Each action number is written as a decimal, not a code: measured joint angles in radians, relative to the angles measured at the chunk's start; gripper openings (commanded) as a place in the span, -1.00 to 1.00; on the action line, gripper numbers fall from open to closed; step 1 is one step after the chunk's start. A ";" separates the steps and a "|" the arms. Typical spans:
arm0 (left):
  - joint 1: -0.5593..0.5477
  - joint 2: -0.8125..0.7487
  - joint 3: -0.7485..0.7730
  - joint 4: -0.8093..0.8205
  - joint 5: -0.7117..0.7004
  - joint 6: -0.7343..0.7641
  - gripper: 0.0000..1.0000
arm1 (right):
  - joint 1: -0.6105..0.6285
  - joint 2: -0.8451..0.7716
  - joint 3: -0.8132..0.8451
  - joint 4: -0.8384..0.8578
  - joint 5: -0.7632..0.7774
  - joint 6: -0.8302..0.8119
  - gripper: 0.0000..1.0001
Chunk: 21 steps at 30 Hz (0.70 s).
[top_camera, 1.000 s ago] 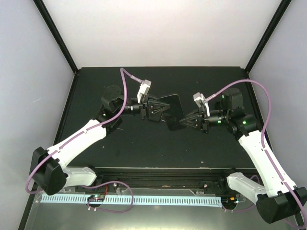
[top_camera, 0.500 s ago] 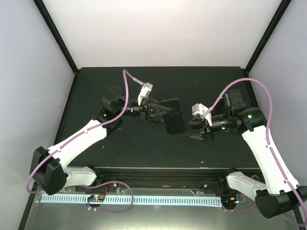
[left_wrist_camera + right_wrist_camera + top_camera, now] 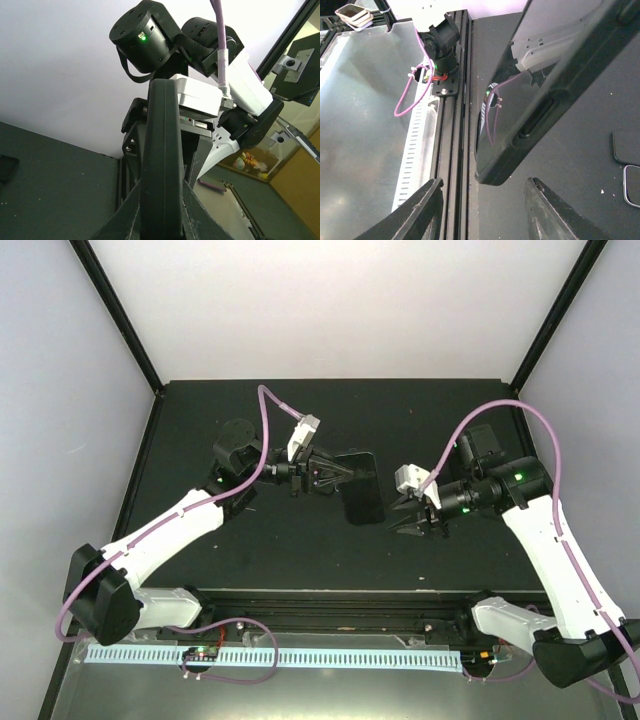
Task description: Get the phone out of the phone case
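Observation:
A black phone (image 3: pixel 362 490) in a black case is held off the table, edge-on, by my left gripper (image 3: pixel 343 474), which is shut on it. In the left wrist view the case's edge (image 3: pixel 161 165) stands upright between the fingers of that gripper (image 3: pixel 161 222). In the right wrist view the glossy phone screen (image 3: pixel 540 55) and the matte case rim (image 3: pixel 555 102) hang just beyond my right gripper (image 3: pixel 482 200). My right gripper (image 3: pixel 397 516) is open and empty, a short way right of the phone's near corner and not touching it.
The dark table (image 3: pixel 300 540) has a black rail (image 3: pixel 457 150) along its near edge. Two flat dark slabs (image 3: pixel 626 147) lie on the table at the right edge of the right wrist view. A dark flat thing (image 3: pixel 7 167) lies at the left of the left wrist view.
My right gripper has come off the phone, drawn back to the right and nearer, and stands open. My left gripper still holds the cased phone, barely moved.

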 measured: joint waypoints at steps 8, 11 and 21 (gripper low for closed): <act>-0.002 0.002 0.000 0.011 0.013 -0.005 -0.97 | 0.000 0.027 0.018 -0.008 -0.027 0.006 -0.33; -0.003 0.002 0.000 0.016 0.023 -0.005 -0.97 | 0.000 0.030 0.018 -0.007 -0.028 0.006 -0.44; -0.016 0.002 0.001 0.008 0.038 0.011 -0.97 | 0.001 0.035 0.025 -0.029 -0.031 -0.014 -0.66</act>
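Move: My left hand still holds the phone case, glossy phone side showing, by its far left part; the case's near right corner hangs about 7 cm to this hand's right, 6 cm back and 6 cm lower. From my right hand that corner is some 2 cm to the left, level in height and straight alongside. On the table about 28 cm below my right hand, the silver-edged phone lies some 20 cm ahead and 7 cm left, with the black phone about 7 cm farther left of it. I close my half-open right fingers around the near right corner of the phone case, one on either side, to about a fifth open, while the hand itself stays within half a centimetre of its place. My left hand keeps its grip on the case and eases it about 1 cm back, turning it a few degrees clockwise. ##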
